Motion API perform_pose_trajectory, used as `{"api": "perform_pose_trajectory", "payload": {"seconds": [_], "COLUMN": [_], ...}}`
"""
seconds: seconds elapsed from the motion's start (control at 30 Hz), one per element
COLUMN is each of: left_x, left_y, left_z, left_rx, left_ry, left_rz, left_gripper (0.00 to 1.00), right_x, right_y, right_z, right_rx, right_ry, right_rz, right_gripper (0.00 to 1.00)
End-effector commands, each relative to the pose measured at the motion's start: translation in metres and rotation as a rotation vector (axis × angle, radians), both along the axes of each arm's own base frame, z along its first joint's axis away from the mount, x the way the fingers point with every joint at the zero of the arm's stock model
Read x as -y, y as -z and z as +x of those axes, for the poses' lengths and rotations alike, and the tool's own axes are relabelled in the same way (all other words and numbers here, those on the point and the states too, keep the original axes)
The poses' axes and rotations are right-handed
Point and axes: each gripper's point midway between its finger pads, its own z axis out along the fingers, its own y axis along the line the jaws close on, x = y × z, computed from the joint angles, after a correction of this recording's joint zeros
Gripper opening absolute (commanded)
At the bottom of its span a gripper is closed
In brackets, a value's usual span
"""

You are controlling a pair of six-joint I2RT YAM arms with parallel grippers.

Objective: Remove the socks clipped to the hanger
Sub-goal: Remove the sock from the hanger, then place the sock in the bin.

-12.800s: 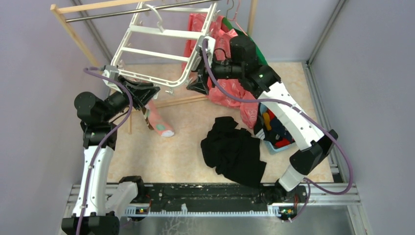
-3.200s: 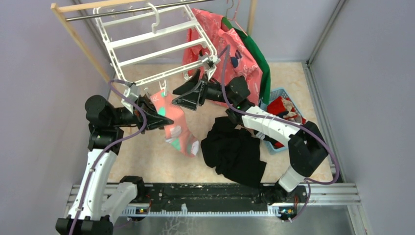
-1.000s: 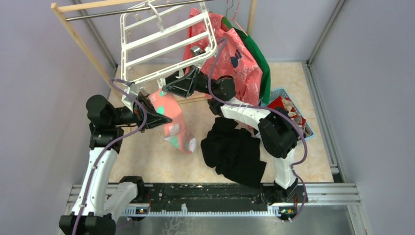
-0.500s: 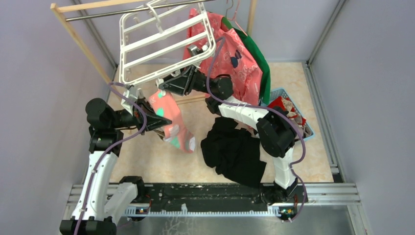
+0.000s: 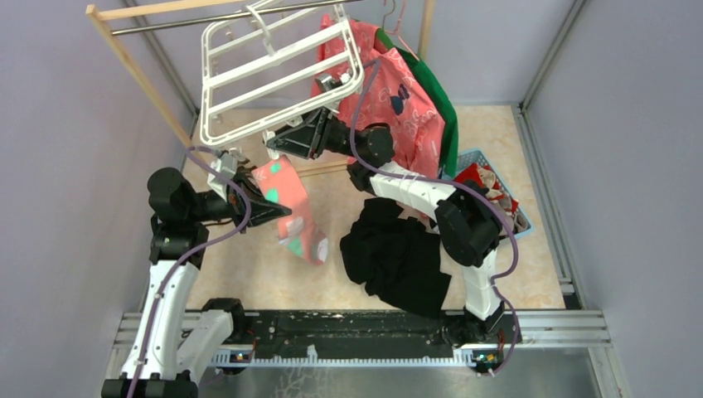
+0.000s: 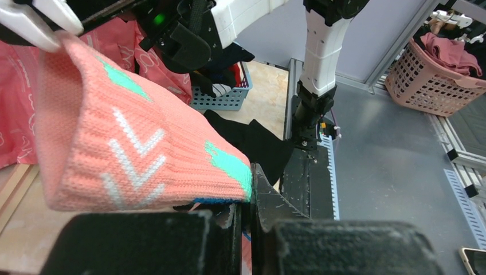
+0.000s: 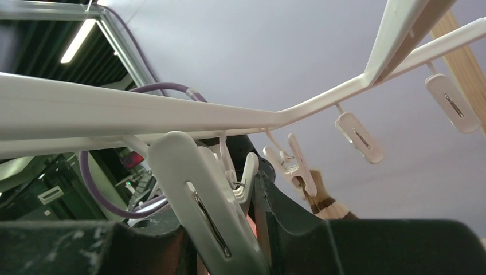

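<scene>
The white hanger (image 5: 273,70) hangs tilted from the rail, and its frame (image 7: 172,114) fills the right wrist view. A salmon sock (image 5: 290,207) with teal and white marks hangs from a clip (image 6: 40,23) on the hanger's lower edge. My left gripper (image 5: 278,213) is shut on the sock's (image 6: 132,149) side edge, which lies between its closed jaws (image 6: 250,200). My right gripper (image 5: 278,143) is closed on that white clip (image 7: 206,212), pressing it from both sides. A mustard sock (image 7: 324,203) with a brown striped cuff hangs from another clip.
A pink printed shirt (image 5: 398,99) and a green garment (image 5: 441,104) hang right of the hanger. A black cloth heap (image 5: 398,257) lies on the floor, with a blue basket (image 5: 493,195) of socks beside it. A wooden rack pole (image 5: 141,79) slants at left.
My right gripper has shifted a little left and narrowed onto the clip. The hanger's lower edge swung with it. My left gripper dropped slightly, still holding the sock.
</scene>
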Motion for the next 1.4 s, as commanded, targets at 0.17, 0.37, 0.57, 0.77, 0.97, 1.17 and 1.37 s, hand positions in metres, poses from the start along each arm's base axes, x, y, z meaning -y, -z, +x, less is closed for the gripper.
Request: {"api": "perform_pose_trajectory", "payload": {"seconds": [0.17, 0.37, 0.57, 0.77, 0.97, 1.17, 1.37], "left_x": [-0.003, -0.005, -0.006, -0.005, -0.002, 0.003, 0.012], "left_y": [0.013, 0.006, -0.01, -0.019, -0.031, -0.032, -0.035], "left_z": [-0.015, -0.021, -0.016, -0.005, 0.001, 0.003, 0.004], "left_rx": [0.093, 0.158, 0.195, 0.186, 0.137, 0.083, 0.004], "left_ry": [-0.004, 0.0, -0.024, -0.048, -0.036, -0.023, 0.002], "left_rz": [0.055, 0.077, 0.082, 0.074, 0.031, 0.005, -0.032], "left_gripper": [0.02, 0.03, 0.03, 0.02, 0.0, 0.0, 0.0], "right_x": [0.01, 0.021, 0.038, 0.069, 0.107, 0.121, 0.112], "right_y": [-0.019, -0.004, 0.029, 0.063, 0.109, 0.125, 0.106], "right_z": [-0.001, 0.009, 0.016, 0.021, 0.018, -0.005, -0.026], "right_rx": [0.064, 0.052, 0.008, -0.003, 0.035, 0.151, 0.276], "right_ry": [0.038, 0.103, 0.158, 0.249, 0.348, 0.339, 0.281], "right_rz": [0.005, -0.061, -0.171, -0.24, -0.343, -0.401, -0.365], "right_gripper": [0.2, 0.47, 0.71, 0.83, 0.83, 0.82, 0.83]}}
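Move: The coral sock is already pinched by the left fingers, its middle about 2 cm to that hand's right and 3 cm below. From the right hand, the sock's middle lies some 8 cm back, 3 cm to the right and 13 cm down. The hanger clip sits between the right fingers, about 1 cm farther left; the striped brown sock hangs roughly 9 cm to the right hand's left, level forward, its middle 12 cm lower. The coral sock stays pinched in the nearly shut left fingers, which dip about 2 cm with a slight pull back, then rise some 4 cm. The right fingers keep squeezing the clip at first, then open wide and let go; that hand goes slightly forward, then sweeps down about 14 cm and right some 12 cm, away from the clip, drawing back a little at the end as its raised fingers tip down towards level. ##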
